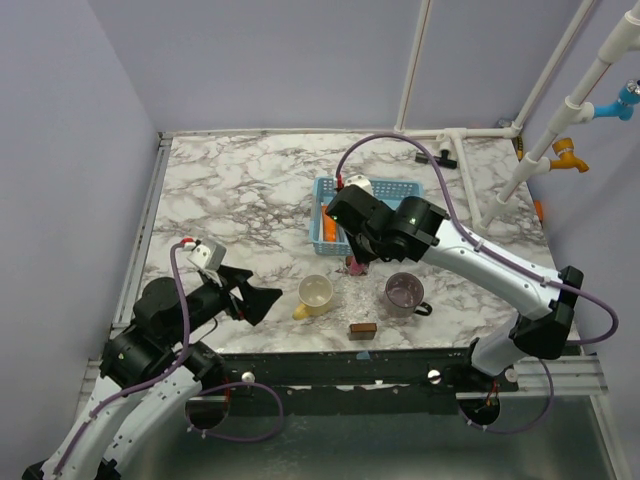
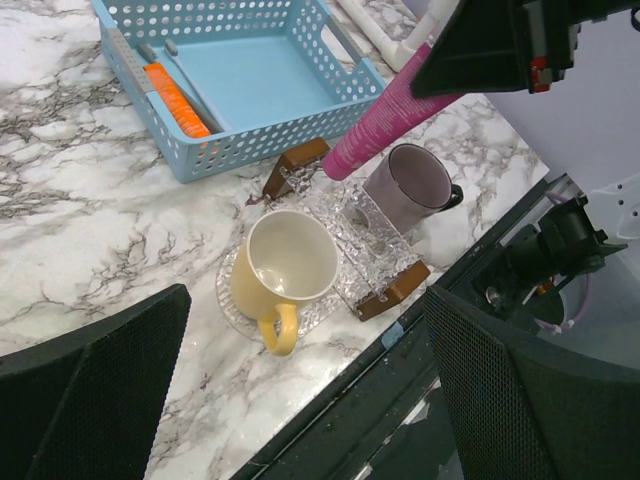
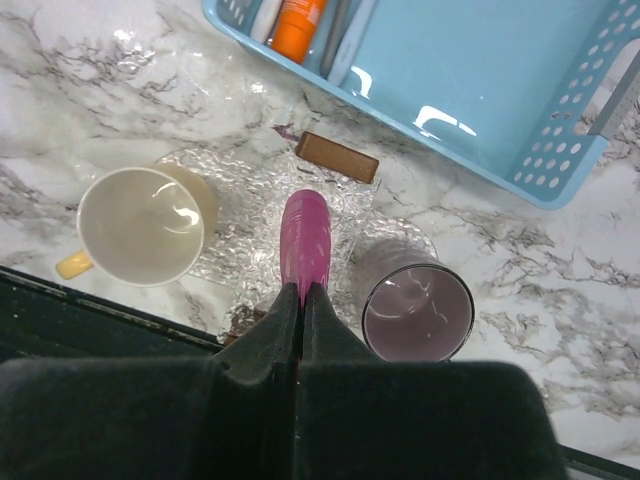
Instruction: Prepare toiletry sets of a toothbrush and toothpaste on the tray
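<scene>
My right gripper (image 3: pixel 302 290) is shut on the flat end of a pink toothpaste tube (image 3: pixel 305 235). The tube (image 2: pixel 375 125) hangs tilted, cap down, just above a clear glass tray (image 2: pixel 375 235) with brown wooden ends (image 3: pixel 337 157). That tray lies between a yellow mug (image 2: pixel 290 265) and a purple mug (image 2: pixel 415 180). My left gripper (image 2: pixel 310 400) stands wide open and empty over the table's front edge, left of the yellow mug (image 1: pixel 315 293). Slim handles that look like toothbrushes (image 3: pixel 345 30) lie in the blue basket (image 2: pixel 230 150) beside an orange tube (image 2: pixel 178 100).
The blue basket (image 1: pixel 325 185) sits just behind the tray, its right part bare. The yellow mug stands on a round clear coaster. White pipes (image 1: pixel 520 170) rise at the back right. The table's front edge (image 2: pixel 400 340) runs close to the tray's near end.
</scene>
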Available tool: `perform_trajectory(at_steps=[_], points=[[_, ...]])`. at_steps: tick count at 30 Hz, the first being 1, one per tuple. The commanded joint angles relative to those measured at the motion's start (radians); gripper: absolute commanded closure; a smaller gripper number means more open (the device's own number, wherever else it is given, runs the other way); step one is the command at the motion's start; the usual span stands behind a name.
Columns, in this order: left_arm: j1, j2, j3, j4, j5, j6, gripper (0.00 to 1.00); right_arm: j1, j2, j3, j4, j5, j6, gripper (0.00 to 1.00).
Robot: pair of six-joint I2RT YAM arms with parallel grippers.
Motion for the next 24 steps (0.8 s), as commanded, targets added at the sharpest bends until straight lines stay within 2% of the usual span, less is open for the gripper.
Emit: perform_trajectory(at_steps=[1, 24], points=[[0.003, -0.025, -0.011, 0.022, -0.029, 0.021, 0.01, -0.025, 0.018, -0.031, 0.029, 0.016, 0.001, 1.0], [0.003, -0.009, -0.011, 0.025, -0.022, 0.025, 0.01, -0.072, 0.057, -0.189, 0.184, -0.061, -0.013, 0.99]])
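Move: The right hand, pinching the pink toothpaste tube by its upper end, is about 13 cm above the clear tray, whose middle lies roughly 1 cm farther out. From this hand, the yellow mug is some 9 cm to the left and level, the dark mug about 11 cm to the right and level, the far brown block about 8 cm ahead, and the near brown block about 6 cm back. From the left hand, the tray lies about 8 cm ahead and 20 cm to the right. Still pinching the toothpaste tube in shut fingers, the right hand lowers almost straight down by about 6 cm. It takes the tube's free end down between the two mugs towards the tray, just short of the far brown block. The wrist barely turns and the tube keeps slanting forward and down; whether its end touches the tray can't be seen clearly. ##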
